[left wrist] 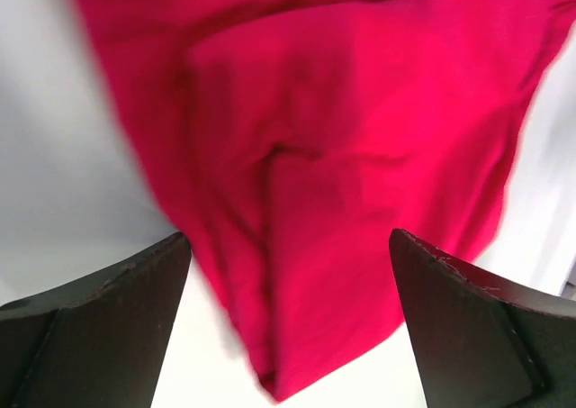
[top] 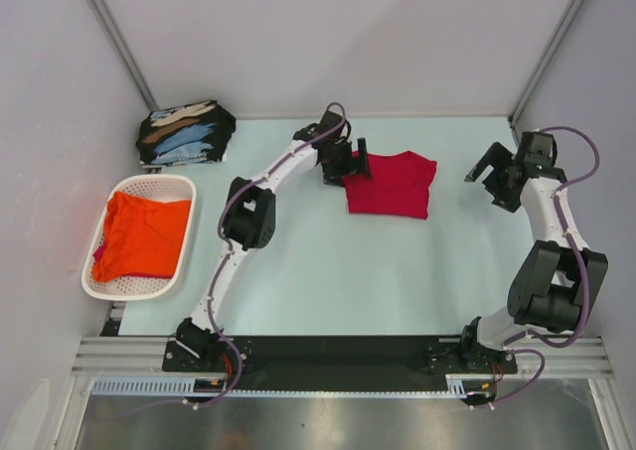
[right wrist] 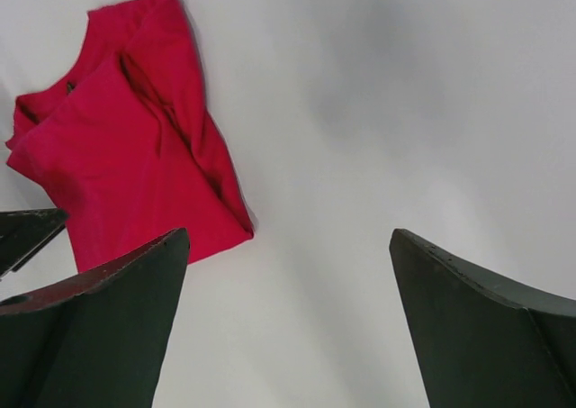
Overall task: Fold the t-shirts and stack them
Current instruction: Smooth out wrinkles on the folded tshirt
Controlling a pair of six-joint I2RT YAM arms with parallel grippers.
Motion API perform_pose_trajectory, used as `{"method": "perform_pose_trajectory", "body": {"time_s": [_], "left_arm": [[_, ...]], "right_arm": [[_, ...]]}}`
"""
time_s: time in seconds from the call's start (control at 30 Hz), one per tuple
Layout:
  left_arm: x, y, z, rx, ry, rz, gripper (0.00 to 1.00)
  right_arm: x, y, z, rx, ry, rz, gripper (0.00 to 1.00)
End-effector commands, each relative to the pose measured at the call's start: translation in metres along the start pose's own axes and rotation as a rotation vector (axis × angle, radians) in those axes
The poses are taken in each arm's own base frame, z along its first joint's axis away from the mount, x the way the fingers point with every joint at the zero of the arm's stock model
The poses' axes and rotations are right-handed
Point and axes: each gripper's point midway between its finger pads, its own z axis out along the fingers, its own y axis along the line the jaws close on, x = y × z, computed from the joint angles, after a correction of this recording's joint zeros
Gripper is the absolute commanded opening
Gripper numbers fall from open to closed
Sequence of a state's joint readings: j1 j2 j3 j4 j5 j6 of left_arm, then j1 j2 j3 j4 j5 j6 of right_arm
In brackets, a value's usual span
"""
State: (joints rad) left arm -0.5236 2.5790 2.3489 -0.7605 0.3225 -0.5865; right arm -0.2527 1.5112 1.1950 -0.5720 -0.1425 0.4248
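Note:
A crimson red t-shirt [top: 391,185] lies folded flat on the table at the middle back. My left gripper [top: 348,164] hovers open at its left edge, and in the left wrist view the red cloth [left wrist: 360,138] fills the space ahead of the left gripper [left wrist: 288,237], with nothing pinched. My right gripper [top: 492,177] is open to the right of the shirt, apart from it; in its wrist view the red shirt [right wrist: 126,147] lies off to the left of the right gripper [right wrist: 288,232]. Folded black t-shirts [top: 186,132] with light-blue and tan prints are stacked at the back left. An orange t-shirt [top: 144,233] lies crumpled in the basket.
The white perforated basket [top: 139,293] stands at the left edge of the table. Grey walls with metal posts close in the back and both sides. The arm bases sit on a black rail along the near edge.

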Motion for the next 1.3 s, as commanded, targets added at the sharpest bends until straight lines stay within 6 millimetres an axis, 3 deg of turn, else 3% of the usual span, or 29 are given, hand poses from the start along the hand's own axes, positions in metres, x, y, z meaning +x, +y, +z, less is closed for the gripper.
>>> {"method": "perform_pose_trajectory", "body": {"time_s": [0.0,0.07,0.13,0.17,0.2,0.27,0.3,0.37,0.4,0.47,0.5,0.53,0.57,0.6,0.67,0.7,0.73,0.77,0.8,0.9,1.0,1.1,1.17,1.27], "left_arm": [[0.031,-0.013,0.035,0.026,0.079,-0.042,1.00],[0.034,-0.011,0.036,0.013,0.081,-0.050,1.00],[0.034,0.007,0.031,-0.051,0.070,-0.062,1.00],[0.021,0.006,0.014,-0.062,0.020,-0.057,1.00],[0.020,0.026,0.008,-0.085,0.019,-0.089,1.00],[-0.004,0.031,-0.011,-0.055,-0.058,-0.084,1.00],[-0.029,0.035,-0.039,-0.051,-0.127,-0.089,1.00],[-0.058,0.040,-0.073,-0.060,-0.214,-0.053,1.00],[-0.082,0.044,-0.105,-0.061,-0.291,-0.057,1.00],[-0.109,0.042,-0.145,-0.058,-0.382,-0.034,1.00],[-0.129,0.045,-0.181,-0.069,-0.465,-0.030,1.00],[-0.135,0.048,-0.199,-0.087,-0.493,-0.032,1.00],[-0.142,0.053,-0.216,-0.109,-0.529,-0.035,1.00],[-0.153,0.067,-0.241,-0.160,-0.591,-0.040,1.00],[-0.164,0.073,-0.294,-0.215,-0.698,-0.029,1.00],[-0.167,0.079,-0.311,-0.264,-0.732,0.000,1.00],[-0.170,0.083,-0.337,-0.324,-0.793,0.003,1.00],[-0.169,0.089,-0.346,-0.353,-0.803,0.008,1.00],[-0.168,0.104,-0.353,-0.378,-0.805,-0.024,1.00],[-0.155,0.139,-0.344,-0.430,-0.728,-0.104,1.00],[-0.119,0.178,-0.295,-0.493,-0.513,-0.191,1.00],[-0.084,0.207,-0.249,-0.523,-0.349,-0.279,1.00],[-0.065,0.230,-0.235,-0.607,-0.301,-0.309,1.00],[-0.052,0.256,-0.235,-0.740,-0.253,-0.279,1.00]], "right_arm": [[-0.023,0.009,-0.012,-0.040,-0.039,-0.023,1.00],[-0.022,0.009,-0.011,-0.044,-0.030,-0.017,1.00],[-0.020,0.014,-0.009,-0.070,-0.017,-0.007,1.00],[-0.021,0.019,-0.009,-0.094,-0.022,-0.007,1.00],[-0.020,0.026,-0.009,-0.135,-0.010,-0.005,0.99],[-0.023,0.038,-0.006,-0.193,-0.009,0.006,1.00],[-0.022,0.049,-0.007,-0.247,0.002,0.008,1.00],[-0.024,0.068,-0.005,-0.309,0.005,0.000,1.00],[-0.025,0.084,-0.008,-0.360,0.008,-0.022,1.00],[-0.015,0.119,-0.003,-0.429,0.029,-0.072,1.00],[-0.012,0.136,-0.004,-0.468,0.041,-0.084,1.00],[-0.014,0.154,-0.006,-0.504,0.041,-0.100,1.00],[-0.006,0.169,0.006,-0.526,0.073,-0.112,1.00],[0.010,0.193,0.009,-0.568,0.123,-0.128,0.99],[0.018,0.234,0.007,-0.642,0.140,-0.169,0.98],[0.048,0.252,0.023,-0.656,0.223,-0.181,0.98],[0.054,0.266,0.025,-0.682,0.240,-0.192,0.97],[0.054,0.286,0.024,-0.718,0.242,-0.206,0.97],[0.080,0.301,0.035,-0.734,0.305,-0.232,0.96],[0.092,0.323,0.040,-0.755,0.332,-0.253,0.95],[0.097,0.328,0.040,-0.768,0.328,-0.245,0.95],[0.094,0.315,0.043,-0.748,0.330,-0.243,0.95],[0.085,0.305,0.040,-0.741,0.319,-0.235,0.95],[0.075,0.284,0.041,-0.713,0.307,-0.222,0.95]]}}
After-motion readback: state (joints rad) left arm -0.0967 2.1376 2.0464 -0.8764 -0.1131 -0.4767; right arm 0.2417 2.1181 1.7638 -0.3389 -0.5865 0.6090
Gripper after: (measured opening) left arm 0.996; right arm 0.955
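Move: The folded red t-shirt's middle lies about 12 cm to the right of my left hand and 2 cm nearer me, only a couple of centimetres lower, my open fingers being down at its left edge. The clothes stack is roughly 47 cm to that hand's left and 10 cm farther out. From my right hand, the shirt's middle is some 24 cm left, 8 cm ahead and 12 cm below. I shift my left fingers, low at the shirt's left edge, about 2.5 cm right and back, then swing that hand off the shirt, left and high up, letting it sink partway again over the bare table. My open right hand sweeps some 30 cm left and 12 cm forward to above the shirt's left half, turning about 40 degrees counter-clockwise and staying clear of the cloth. ##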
